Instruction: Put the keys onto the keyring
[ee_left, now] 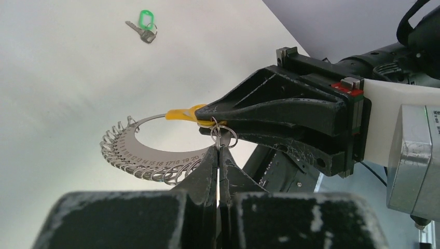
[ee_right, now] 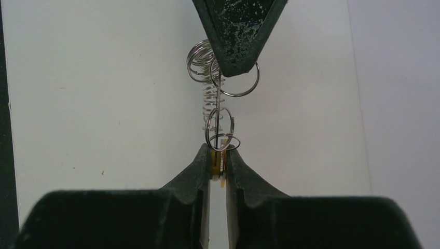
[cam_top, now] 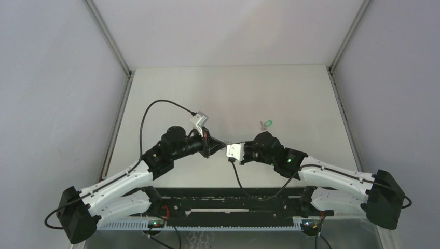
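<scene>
My left gripper (ee_left: pixel 219 149) is shut on the edge of the keyring (ee_left: pixel 129 148), a flat grey numbered ring with several small wire loops on its rim, held above the table. From the right, my right gripper (ee_left: pixel 206 116) is opening around the keyring's yellow clasp, beside a small loop (ee_left: pixel 224 136). In the right wrist view the yellow clasp (ee_right: pixel 217 167) is between my right gripper's (ee_right: pixel 218 154) jaws, and the keyring (ee_right: pixel 211 98) hangs edge-on below the left gripper (ee_right: pixel 236 70). The green key (cam_top: pixel 267 123) lies on the table.
The green key (ee_left: pixel 147 23) lies on the white table (cam_top: pixel 218 93), behind and to the right of the two grippers that meet at mid-table. Grey walls enclose the table on the left, right and back. The arm bases and a black rail (cam_top: pixel 228 207) sit at the near edge.
</scene>
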You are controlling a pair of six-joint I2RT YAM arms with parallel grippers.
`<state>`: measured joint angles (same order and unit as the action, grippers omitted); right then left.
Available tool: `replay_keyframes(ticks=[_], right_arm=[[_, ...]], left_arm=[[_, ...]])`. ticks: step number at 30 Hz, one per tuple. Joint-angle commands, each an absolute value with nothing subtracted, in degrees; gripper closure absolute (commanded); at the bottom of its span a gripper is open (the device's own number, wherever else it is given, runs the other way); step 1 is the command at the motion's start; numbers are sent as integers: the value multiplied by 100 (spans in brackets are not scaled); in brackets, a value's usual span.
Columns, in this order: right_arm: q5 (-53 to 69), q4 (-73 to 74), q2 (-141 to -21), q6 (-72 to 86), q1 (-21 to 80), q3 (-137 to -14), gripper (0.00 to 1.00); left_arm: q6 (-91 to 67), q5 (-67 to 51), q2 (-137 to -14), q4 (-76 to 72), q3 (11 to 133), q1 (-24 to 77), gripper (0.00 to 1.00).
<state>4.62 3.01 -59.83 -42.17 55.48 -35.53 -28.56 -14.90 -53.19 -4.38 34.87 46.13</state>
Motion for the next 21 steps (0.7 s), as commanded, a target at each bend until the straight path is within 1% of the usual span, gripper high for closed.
replay_keyframes(ticks=[1, 5, 8, 11, 13, 16, 21], right_arm=[[923, 115, -5982, -4347, 5586, -3616, 86], [1151, 192, -5766, -4069, 5591, -3614, 72], [1473, 236, -5530, -3838, 5516, -3615, 67], [1826, 216, -5329, -3546, 5318, -3632, 63], [2305, 410, -5208, -3323, 5121, -3748, 61], [2927, 697, -5067, -3043, 4806, -4002, 61], [3296, 517, -4969, -2535, 4292, -4121, 63]], left_arm=[[-2775, -1524, -5044, -810, 3443, 4581, 100], [-2217, -1491, -4951, -1296, 3162, 4581, 100], [-1700, -1301, -4847, -1848, 2854, 4585, 100], [-1280, -1340, -4832, -2806, 2429, 4588, 100], [-964, -1478, -4875, -3507, 2156, 4588, 100], [-469, -1563, -4920, -4078, 1949, 4592, 100], [149, -1878, -4976, -4914, 1694, 4581, 100]])
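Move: Between the two hands hangs the keyring, already held by both. Its loop's middle is about 3 cm ahead, 4 cm left and 2 cm below the right hand, whose fingers are on the yellow sleeve. From the left hand the loop's middle is some 4 cm ahead, 1 cm left and 4 cm down. The green-tagged key lies on the table, roughly 10 cm ahead, 15 cm right and 10 cm below the right hand. Opening from almost shut to over a third, the right hand lets go of the yellow sleeve, then draws up about 5 cm and back 3 cm, away from the keyring, its fingertips tilting up. The left hand, barely shifting, keeps its pinch on a metal ring of the keyring and turns some 30 degrees, bringing its fingers up to level. ##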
